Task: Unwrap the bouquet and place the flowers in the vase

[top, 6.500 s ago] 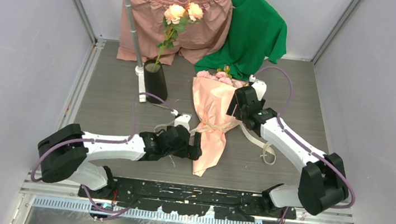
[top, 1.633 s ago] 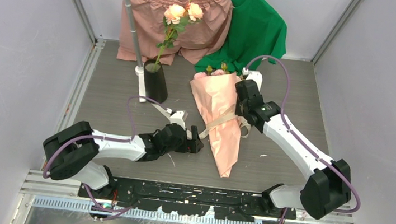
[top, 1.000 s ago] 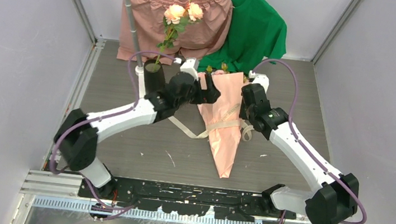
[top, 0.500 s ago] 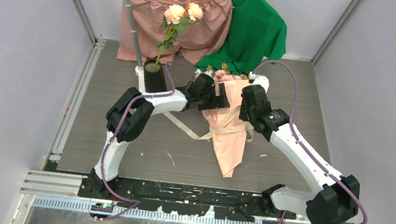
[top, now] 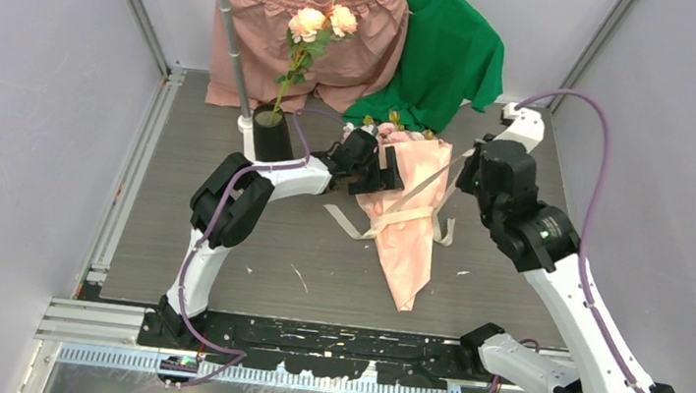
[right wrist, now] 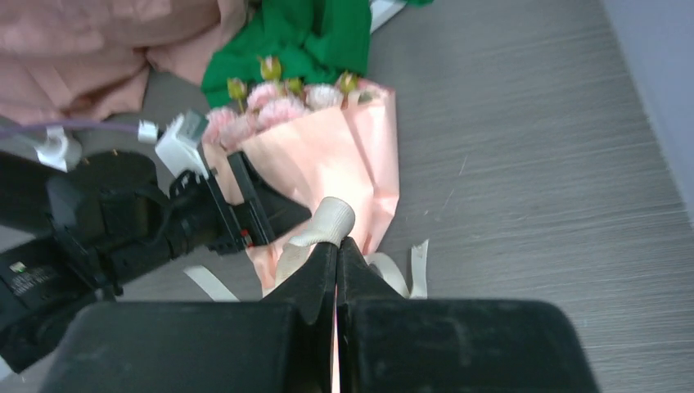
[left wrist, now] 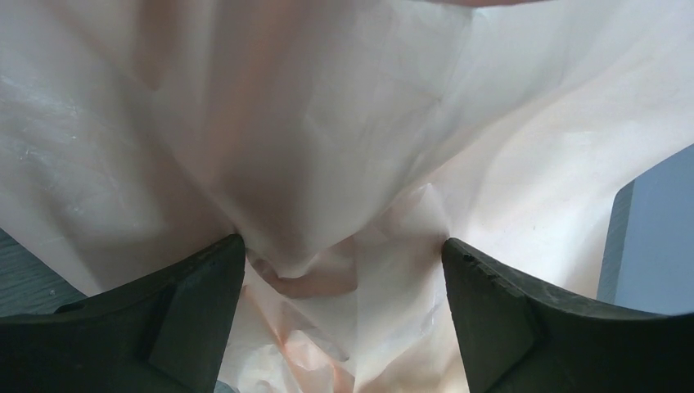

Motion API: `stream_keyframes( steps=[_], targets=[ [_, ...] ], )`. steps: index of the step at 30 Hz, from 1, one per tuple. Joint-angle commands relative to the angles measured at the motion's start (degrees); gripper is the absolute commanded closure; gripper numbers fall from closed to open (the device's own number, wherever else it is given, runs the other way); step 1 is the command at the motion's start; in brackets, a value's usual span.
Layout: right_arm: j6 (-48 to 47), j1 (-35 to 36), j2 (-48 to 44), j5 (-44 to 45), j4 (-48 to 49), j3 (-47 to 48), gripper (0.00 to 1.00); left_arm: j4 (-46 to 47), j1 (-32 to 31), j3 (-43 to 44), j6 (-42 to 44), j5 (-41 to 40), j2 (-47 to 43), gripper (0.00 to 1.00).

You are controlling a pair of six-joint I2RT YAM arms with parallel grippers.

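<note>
The bouquet [top: 412,209] lies on the table, a salmon-pink paper cone with its tip toward the arms [right wrist: 335,160]. The flowers [top: 393,134], pink carnations, show at its wide far end [right wrist: 282,106]. My left gripper [top: 388,171] is open at the cone's upper left, with pink paper [left wrist: 344,164] bulging between its fingers [left wrist: 188,311]. My right gripper [right wrist: 336,243], raised to the right of the cone, is shut on the cream ribbon [right wrist: 331,219]. That ribbon [top: 430,178] runs taut up from the wrap. The black vase [top: 271,138] stands left of the left gripper.
Peach-cream roses [top: 322,22] stand in the vase. Behind hang pink shorts [top: 341,47] and a green T-shirt [top: 449,55]. A grey pole [top: 229,35] on a white base stands beside the vase. Loose ribbon ends [top: 346,221] lie on the table. Walls close in left and right.
My right arm has risen and swung right, drawing the ribbon taut away from the bouquet. The left gripper came across to the cone's upper left and has stayed there, open.
</note>
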Motion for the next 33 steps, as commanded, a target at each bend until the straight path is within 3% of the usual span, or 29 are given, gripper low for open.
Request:
stream_keyframes(
  steps=[1,12,20,27,33],
  targets=[
    [-0.3,-0.2,-1.8,9.4,-4.1,8.2,0.99,-3.3,0.4,0.5,0.1,1.2,1.9,0.09],
    [-6.5,-0.3,-3.3,21.5,-11.3,29.1,0.99,-2.6,0.7,-0.6,2.0,4.6,3.3,0.08],
    [-11.1,-0.3,-3.1,27.3,-13.4,38.7,0.99,-1.2,1.0,-2.5,3.0,5.8,2.6,0.08],
    [-15.7,-0.2,-4.0,30.0,-12.4,40.5,1.00,-1.0,1.2,-3.0,3.5,6.8,2.3,0.08],
    [-12.3,-0.2,-1.6,27.6,-12.7,30.4,0.99,0.1,1.2,-4.3,3.0,8.0,0.5,0.08]
  ],
)
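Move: The ribbon band across the bouquet lies about 10 cm left of the right hand, some 2 cm ahead and 28 cm below; the flower heads are roughly 20 cm ahead, 15 cm left and 27 cm below. From the left hand, already resting on the wrapper with open fingers, the band lies about 9 cm back, 5 cm right and 2 cm lower. Right hand, still pinching the ribbon, pulls up some 22 cm, right and back; left hand stays on wrapper. ##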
